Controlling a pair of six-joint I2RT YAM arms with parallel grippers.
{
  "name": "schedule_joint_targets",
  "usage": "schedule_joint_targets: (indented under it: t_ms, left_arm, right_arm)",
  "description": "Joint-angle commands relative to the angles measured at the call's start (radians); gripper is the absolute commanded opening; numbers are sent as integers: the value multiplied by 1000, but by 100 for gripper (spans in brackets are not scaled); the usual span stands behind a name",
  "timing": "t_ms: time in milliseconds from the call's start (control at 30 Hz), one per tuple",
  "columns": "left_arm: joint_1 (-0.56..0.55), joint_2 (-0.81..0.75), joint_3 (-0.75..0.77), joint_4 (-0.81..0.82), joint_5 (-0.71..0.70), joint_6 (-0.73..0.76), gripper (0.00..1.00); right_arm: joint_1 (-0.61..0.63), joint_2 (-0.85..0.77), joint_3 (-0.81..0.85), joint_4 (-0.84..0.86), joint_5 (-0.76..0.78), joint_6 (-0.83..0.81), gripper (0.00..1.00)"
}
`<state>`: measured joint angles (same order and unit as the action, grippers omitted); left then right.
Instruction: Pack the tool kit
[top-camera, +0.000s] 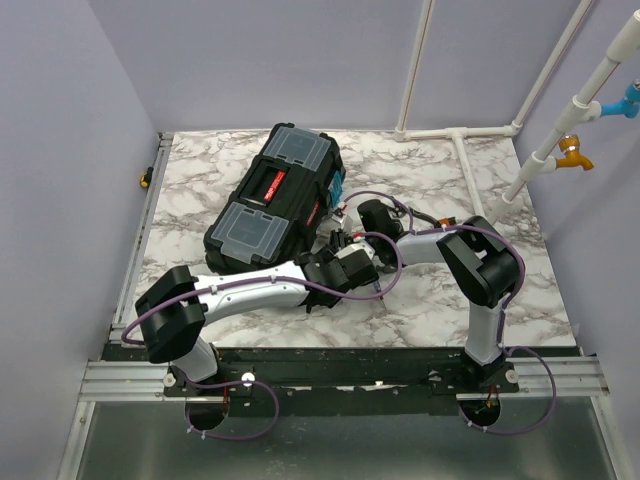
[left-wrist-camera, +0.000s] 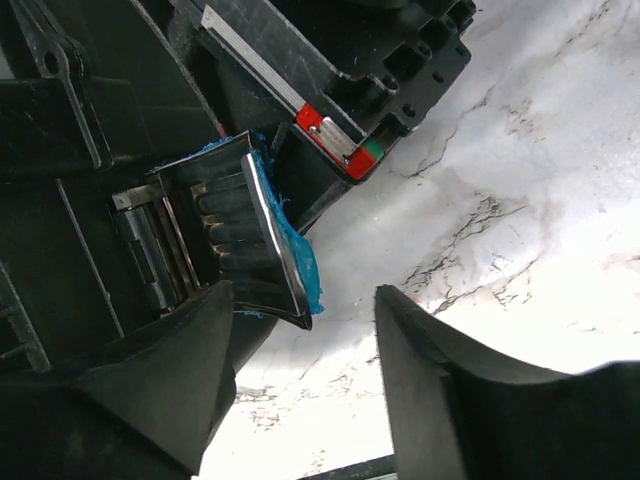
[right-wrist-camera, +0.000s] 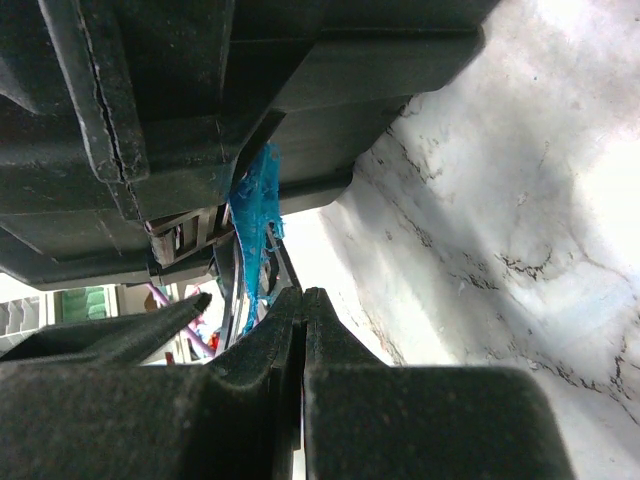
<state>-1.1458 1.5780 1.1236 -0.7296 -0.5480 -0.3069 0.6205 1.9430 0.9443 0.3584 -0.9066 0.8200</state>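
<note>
The tool kit (top-camera: 275, 195) is a black toolbox with a red lid handle and two grey lid compartments. It lies diagonally on the marble table with its lid facing up. My left gripper (top-camera: 345, 268) is at the box's near right side. In the left wrist view this gripper (left-wrist-camera: 305, 335) is open, and a teal latch (left-wrist-camera: 292, 245) with a metal edge, swung out from the box wall, sits just above its left finger (left-wrist-camera: 170, 390). My right gripper (right-wrist-camera: 303, 297) is shut with nothing in it, its tips right below the teal latch (right-wrist-camera: 255, 200) and the box's dark wall (right-wrist-camera: 150, 120).
The marble table (top-camera: 440, 170) stretches right of the box. White pipes (top-camera: 460, 135) run along the back right. A red and silver part (left-wrist-camera: 330, 138) shows on the box edge. Both arms crowd together at the box's near right side (top-camera: 400, 240).
</note>
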Motion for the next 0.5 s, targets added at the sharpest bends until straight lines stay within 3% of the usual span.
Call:
schedule_joint_targets:
  t_ms: [0,133,233,333,467]
  left_arm:
    - [19,16,38,23,27,12,51]
    - [46,10,38,31,27,5,27]
    - [61,-3,33,44,27,1,18]
    - [73,-15,36,28,11,-11,0]
    - [92,-63,21,31,36,-23,0]
  right_arm:
    - [5,-36,16,13,1,6,1]
    - [5,-45,10,1,7,-2,1]
    - [5,-59,9,-8,16,-10,1]
    - [4,-75,12,-61,63,-36,1]
    - [4,-114,19,-193,210,-95,1]
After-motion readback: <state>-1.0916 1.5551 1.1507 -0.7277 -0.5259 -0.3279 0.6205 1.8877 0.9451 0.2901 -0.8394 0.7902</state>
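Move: The open latch flap with the blue edge, on the toolbox's near end, stands between and just ahead of the left fingers: its middle is about 2 cm ahead, 2 cm left and 1 cm below. The toolbox's middle is roughly 15 cm ahead and 12 cm left, at about hand height; the blue screwdriver lies some 13 cm right, 2 cm ahead and 8 cm lower. From the right hand the flap is about 2 cm ahead, 2 cm left and 2 cm up. The left fingers, well apart at first, close almost fully on the free edge of the open latch flap, pinching it at the tips. While they shut, the left hand eases forward about 1.5 cm to the flap, then lifts roughly 1 cm, its wrist turning only some 5 degrees. ##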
